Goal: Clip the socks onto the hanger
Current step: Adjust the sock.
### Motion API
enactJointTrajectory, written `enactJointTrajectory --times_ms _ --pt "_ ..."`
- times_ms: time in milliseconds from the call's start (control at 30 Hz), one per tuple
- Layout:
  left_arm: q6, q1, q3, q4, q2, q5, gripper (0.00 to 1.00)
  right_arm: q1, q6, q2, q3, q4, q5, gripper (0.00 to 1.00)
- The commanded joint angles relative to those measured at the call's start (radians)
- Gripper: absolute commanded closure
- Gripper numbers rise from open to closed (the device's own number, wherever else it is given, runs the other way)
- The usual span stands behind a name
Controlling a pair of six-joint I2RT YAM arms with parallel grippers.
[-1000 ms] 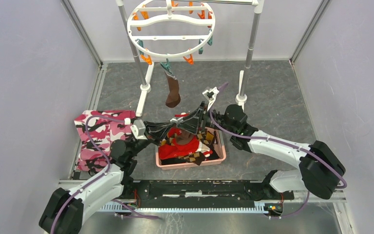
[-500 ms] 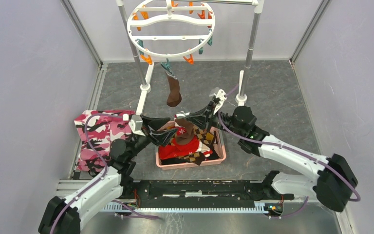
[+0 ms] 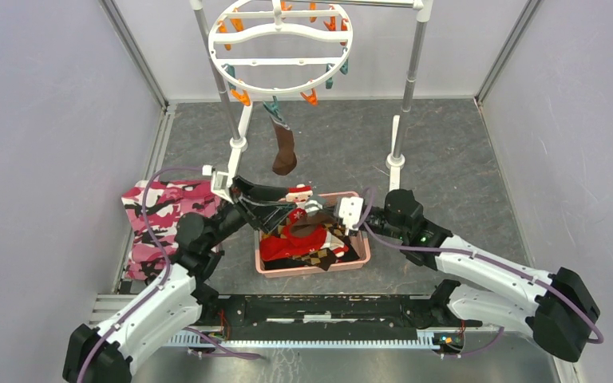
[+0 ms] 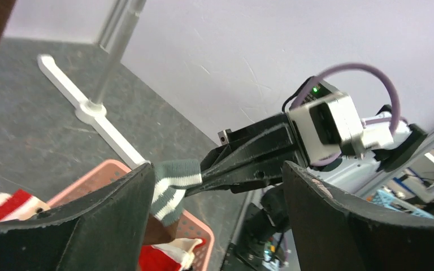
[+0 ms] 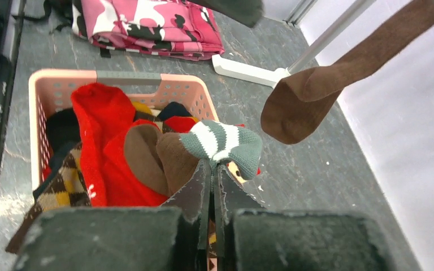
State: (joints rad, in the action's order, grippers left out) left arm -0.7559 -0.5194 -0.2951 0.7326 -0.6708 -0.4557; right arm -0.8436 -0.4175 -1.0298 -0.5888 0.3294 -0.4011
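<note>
The white ring hanger [image 3: 279, 80] hangs on the rack at the back, with orange and teal clips round its rim. One dark brown sock [image 3: 284, 155] hangs from a teal clip; it also shows in the right wrist view [image 5: 316, 90]. My right gripper [image 3: 321, 217] is shut on the grey-and-white striped cuff [image 5: 223, 141] of the second brown sock [image 5: 164, 158], just above the pink basket [image 3: 311, 269]. My left gripper [image 3: 282, 209] is wide open, its jaws either side of that cuff [image 4: 172, 183] without touching it.
The basket [image 5: 62, 76] holds a red Santa sock [image 5: 99, 141] and argyle socks [image 5: 62, 186]. A pink camouflage cloth [image 3: 160, 219] lies left of it. The white-and-metal rack poles [image 3: 411, 80] and their feet [image 3: 395, 148] stand behind the basket.
My right gripper has come down from beside the rack pole to the basket, still holding the cuff. My left gripper has drawn back to the left.
</note>
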Motion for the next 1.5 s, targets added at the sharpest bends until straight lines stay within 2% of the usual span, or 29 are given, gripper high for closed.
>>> enactJointTrajectory --times_ms 0,200,400,600,733,867,900,967,1000,1067,1167,1200,1233,1267,1367,1433,1467 --pt "-0.174 -0.002 -0.077 -0.060 -0.093 -0.055 0.13 -0.011 -0.205 0.058 0.015 0.045 -0.029 1.00" --pt "-0.262 -0.003 -0.091 -0.038 -0.183 -0.064 0.18 -0.012 -0.207 0.071 0.023 0.078 -0.043 1.00" --pt "-0.273 -0.002 -0.083 0.013 -0.227 -0.060 0.22 -0.012 -0.173 0.086 0.033 0.120 -0.098 1.00" --pt "-0.329 -0.002 -0.098 0.150 -0.320 -0.131 0.39 -0.014 -0.157 0.072 0.023 0.131 -0.115 1.00" --pt "-0.366 -0.002 -0.103 0.243 -0.366 -0.162 0.47 -0.017 -0.147 0.060 0.022 0.135 -0.117 1.00" --pt "-0.370 -0.002 -0.113 0.274 -0.374 -0.176 0.61 -0.018 -0.142 0.055 0.026 0.135 -0.117 1.00" --pt "-0.369 -0.002 -0.114 0.291 -0.375 -0.184 0.68 -0.019 -0.142 0.055 0.026 0.135 -0.114 1.00" --pt "-0.367 -0.002 -0.114 0.316 -0.378 -0.203 0.94 -0.019 -0.139 0.057 0.026 0.134 -0.108 1.00" --pt "-0.363 -0.002 -0.113 0.324 -0.378 -0.212 0.97 -0.018 -0.135 0.057 0.026 0.133 -0.104 0.99" --pt "-0.334 -0.003 -0.107 0.328 -0.366 -0.221 0.98 -0.018 -0.126 0.056 0.021 0.124 -0.093 0.97" --pt "-0.154 -0.002 -0.101 0.248 -0.312 -0.210 0.98 -0.018 -0.075 0.048 -0.009 0.071 -0.019 0.77" --pt "-0.058 -0.002 -0.099 0.196 -0.282 -0.189 0.98 -0.019 -0.062 0.042 -0.023 0.047 0.017 0.67" --pt "0.045 -0.002 -0.092 0.133 -0.244 -0.154 0.98 -0.017 -0.047 0.038 -0.033 0.023 0.047 0.52" --pt "0.141 -0.003 -0.084 0.080 -0.207 -0.116 0.98 -0.017 -0.032 0.036 -0.040 0.010 0.068 0.42" --pt "0.356 -0.003 -0.027 0.044 -0.107 0.011 0.98 -0.006 0.017 0.044 -0.050 -0.006 0.112 0.28" --pt "0.421 -0.004 0.018 0.116 -0.072 0.040 0.98 0.014 0.067 0.049 -0.052 0.005 0.099 0.23" --pt "0.440 -0.004 0.041 0.171 -0.064 0.041 0.98 0.031 0.094 0.051 -0.052 0.021 0.084 0.16"
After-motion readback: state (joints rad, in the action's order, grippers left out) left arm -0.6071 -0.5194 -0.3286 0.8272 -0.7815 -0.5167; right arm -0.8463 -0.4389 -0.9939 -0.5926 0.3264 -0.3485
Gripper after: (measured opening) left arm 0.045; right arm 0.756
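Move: The striped cuff of the brown sock is in the shut right fingers, its middle about 2 cm left of that hand and level with it. From the open left gripper the cuff is roughly 3 cm ahead, 5 cm to the right and 5 cm lower. The basket is about 5 cm right of the left gripper and some 24 cm below, and the clipped sock hangs about 15 cm ahead, 1 cm to the left and a little higher. Bring the left gripper about 4 cm to the right and down, slightly forward, tipping it some 20 degrees, while the right hand keeps its pinch and lifts the cuff about 3 cm, easing back. Close the left fingers on the cuff, then open the right ones and slide them forward some 2 cm as the left hand draws back left and up, untipping. ##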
